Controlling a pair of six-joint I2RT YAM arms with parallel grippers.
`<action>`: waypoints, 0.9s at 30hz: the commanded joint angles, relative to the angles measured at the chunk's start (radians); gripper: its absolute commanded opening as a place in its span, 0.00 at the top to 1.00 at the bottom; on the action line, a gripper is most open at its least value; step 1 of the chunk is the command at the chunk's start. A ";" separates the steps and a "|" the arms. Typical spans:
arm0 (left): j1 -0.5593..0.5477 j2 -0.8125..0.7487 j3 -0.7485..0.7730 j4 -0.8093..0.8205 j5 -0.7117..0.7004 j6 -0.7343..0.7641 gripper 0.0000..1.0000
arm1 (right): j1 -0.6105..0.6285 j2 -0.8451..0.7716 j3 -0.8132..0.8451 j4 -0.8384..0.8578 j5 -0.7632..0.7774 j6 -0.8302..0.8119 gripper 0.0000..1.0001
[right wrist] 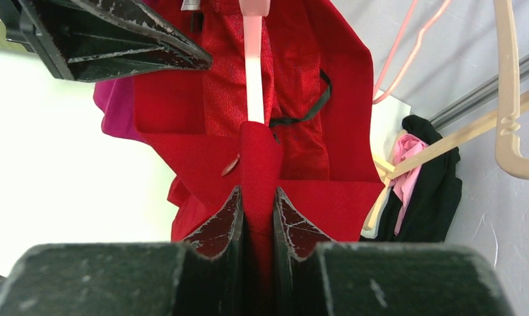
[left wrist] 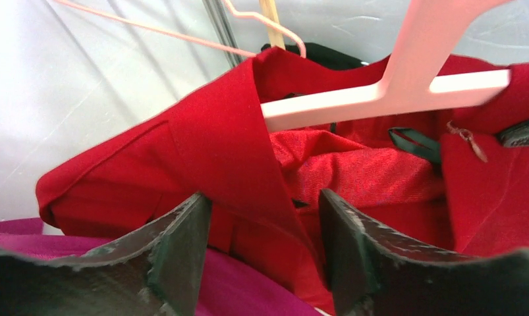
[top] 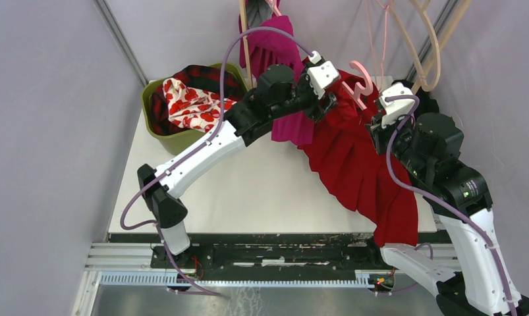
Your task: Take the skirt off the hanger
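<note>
The red skirt [top: 357, 164] lies slanted across the table's right half, its hem hanging over the near edge. Its waistband is still on the pink hanger [top: 360, 82], whose pale bar [left wrist: 380, 95] runs through the waist opening. My left gripper [left wrist: 265, 210] stands open astride a folded corner of the waistband [left wrist: 228, 138], with the fabric between the fingers. From the other side my right gripper [right wrist: 257, 197] is shut on a pinched fold of the skirt [right wrist: 294, 85], just below the hanger bar [right wrist: 253, 72]. From above, both grippers [top: 324, 99] [top: 380, 122] flank the waist.
A green basket [top: 157, 135] with plaid and red-and-white clothes stands at the back left. A magenta garment [top: 275, 46] hangs behind the left arm. Beige and pink hangers [top: 426, 46] hang on the rail at the back right, above black and pink clothes [right wrist: 426, 184].
</note>
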 commanded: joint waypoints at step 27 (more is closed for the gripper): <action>-0.133 -0.124 -0.078 -0.044 0.167 -0.180 0.97 | 0.006 0.040 -0.013 0.301 0.050 0.004 0.99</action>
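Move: The red skirt's waistband edge already lies between the left hand's open fingers, within about 1 cm. The pink hanger's hook sits roughly 4 cm ahead of the left hand, 6 cm to its right and 2 cm higher; the magenta skirt hangs about 11 cm to its left, level with it fore and aft, and 8 cm lower. From the right hand, already clamped on skirt and hanger, that waistband edge is some 5 cm ahead and 9 cm left, at about its height. The left fingers shut on the waistband and pull back about 7 cm; the gripping right hand eases forward 2 cm. ##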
